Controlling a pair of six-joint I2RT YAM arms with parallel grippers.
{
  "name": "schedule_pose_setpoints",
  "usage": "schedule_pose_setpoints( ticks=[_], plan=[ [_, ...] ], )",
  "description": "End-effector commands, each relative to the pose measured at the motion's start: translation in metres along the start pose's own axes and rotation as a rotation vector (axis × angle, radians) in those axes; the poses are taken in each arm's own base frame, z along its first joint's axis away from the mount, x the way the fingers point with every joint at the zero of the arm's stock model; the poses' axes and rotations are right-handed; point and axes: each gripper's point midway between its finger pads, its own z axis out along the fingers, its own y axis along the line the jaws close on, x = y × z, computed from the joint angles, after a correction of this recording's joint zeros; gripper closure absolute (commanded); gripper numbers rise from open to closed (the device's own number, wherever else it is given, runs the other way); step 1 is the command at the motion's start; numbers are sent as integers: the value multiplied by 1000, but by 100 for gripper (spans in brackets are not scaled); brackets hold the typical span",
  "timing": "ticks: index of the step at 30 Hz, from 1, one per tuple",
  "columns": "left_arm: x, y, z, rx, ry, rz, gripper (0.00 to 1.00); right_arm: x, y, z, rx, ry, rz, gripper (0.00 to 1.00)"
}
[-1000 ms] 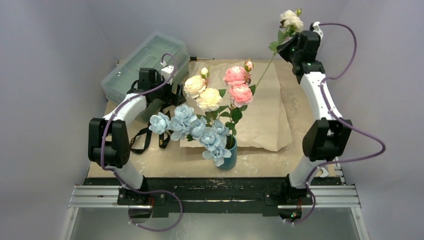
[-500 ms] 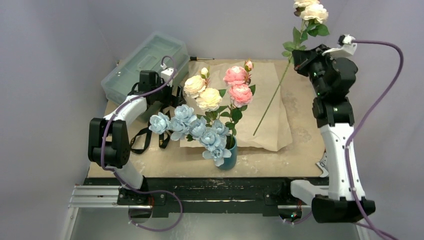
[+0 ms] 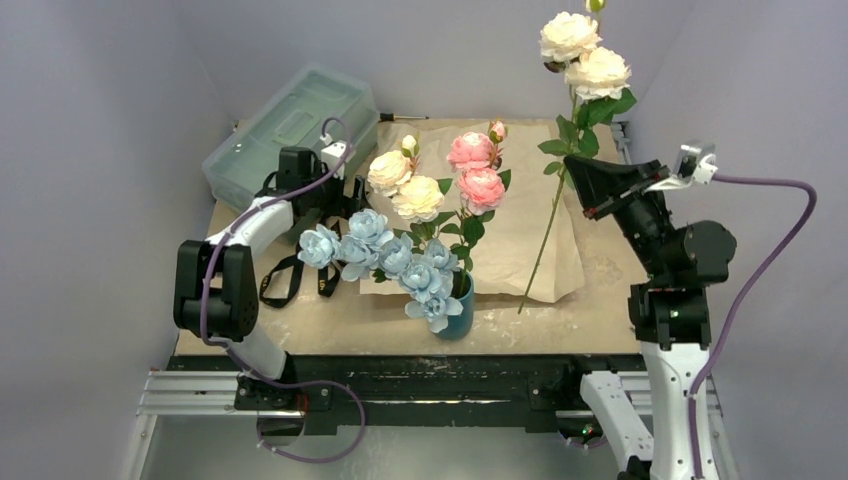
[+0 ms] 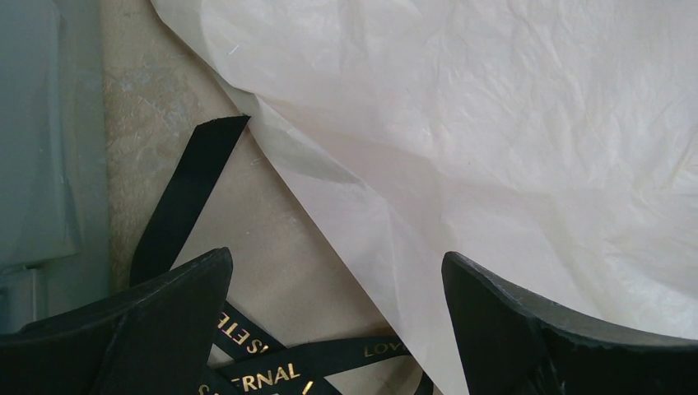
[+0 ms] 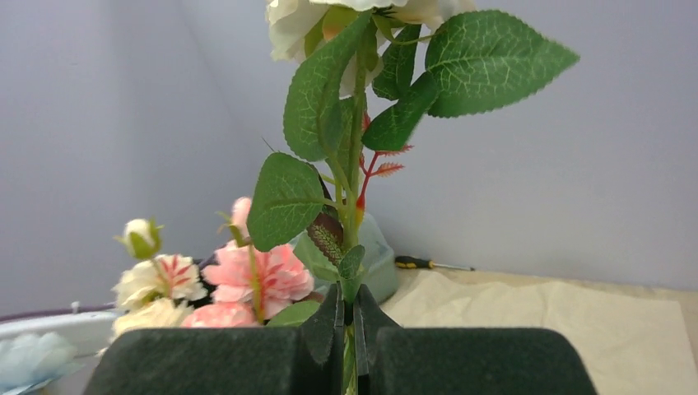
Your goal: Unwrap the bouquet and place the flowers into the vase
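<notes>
The teal vase point(image 3: 458, 305) stands near the table's front edge and holds blue blossoms point(image 3: 400, 260), cream roses point(image 3: 405, 185) and pink peonies point(image 3: 478, 170). My right gripper point(image 3: 578, 175) is shut on a long cream rose stem point(image 3: 550, 225), held nearly upright above the unwrapped kraft paper point(image 3: 530, 230). Its blooms point(image 3: 585, 55) are high up and its lower tip hangs right of the vase. In the right wrist view the stem point(image 5: 352, 197) rises from the shut gripper point(image 5: 347, 317). My left gripper point(image 4: 337, 280) stands open over the black ribbon point(image 4: 272, 370) and the paper's edge point(image 4: 494, 123).
A translucent grey-green toolbox point(image 3: 290, 125) sits at the back left. A screwdriver point(image 3: 405, 117) lies by the back wall. The loose ribbon point(image 3: 290, 280) trails on the table left of the vase. Walls close in the left, back and right sides.
My right arm has drawn back toward the near edge and risen, swinging the rose stem from a slant to nearly upright. The left arm has not moved.
</notes>
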Motion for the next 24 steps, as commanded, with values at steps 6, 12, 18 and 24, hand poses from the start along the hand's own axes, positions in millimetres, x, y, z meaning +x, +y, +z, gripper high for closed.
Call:
schedule_pose_setpoints(
  ticks=[6, 12, 18, 24],
  plan=[
    [-24, -16, -16, 14, -71, 49, 0, -61, 91, -28, -385, -201, -60, 100],
    [-26, -21, -13, 14, -59, 70, 0, -95, 121, -39, -472, -264, -18, 100],
    [-25, -25, -11, 14, -51, 79, 0, -100, 130, -42, -514, -257, 48, 100],
    [-26, -23, -11, 3, -40, 93, 0, -96, 122, -31, -526, -281, 64, 100]
  ],
)
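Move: Below the right hand, which already holds the white flowers by the stem, the vase lies roughly 18 cm to the left, 7 cm back and 40 cm down. The pink flowers in it are some 15 cm left, 4 cm ahead and 12 cm lower than the hand; the blue flowers are about 28 cm left, 5 cm back and 22 cm lower. From the idle left hand the vase is about 21 cm right, 23 cm back and 4 cm lower. Rising about 11 cm while drawing back some 10 cm and a little left, the right hand lifts the stem higher beside the arrangement, keeping its pinch. Its fingers tip upward by around 20 degrees and the hand turns about as much counter-clockwise, then eases almost to a stop. ##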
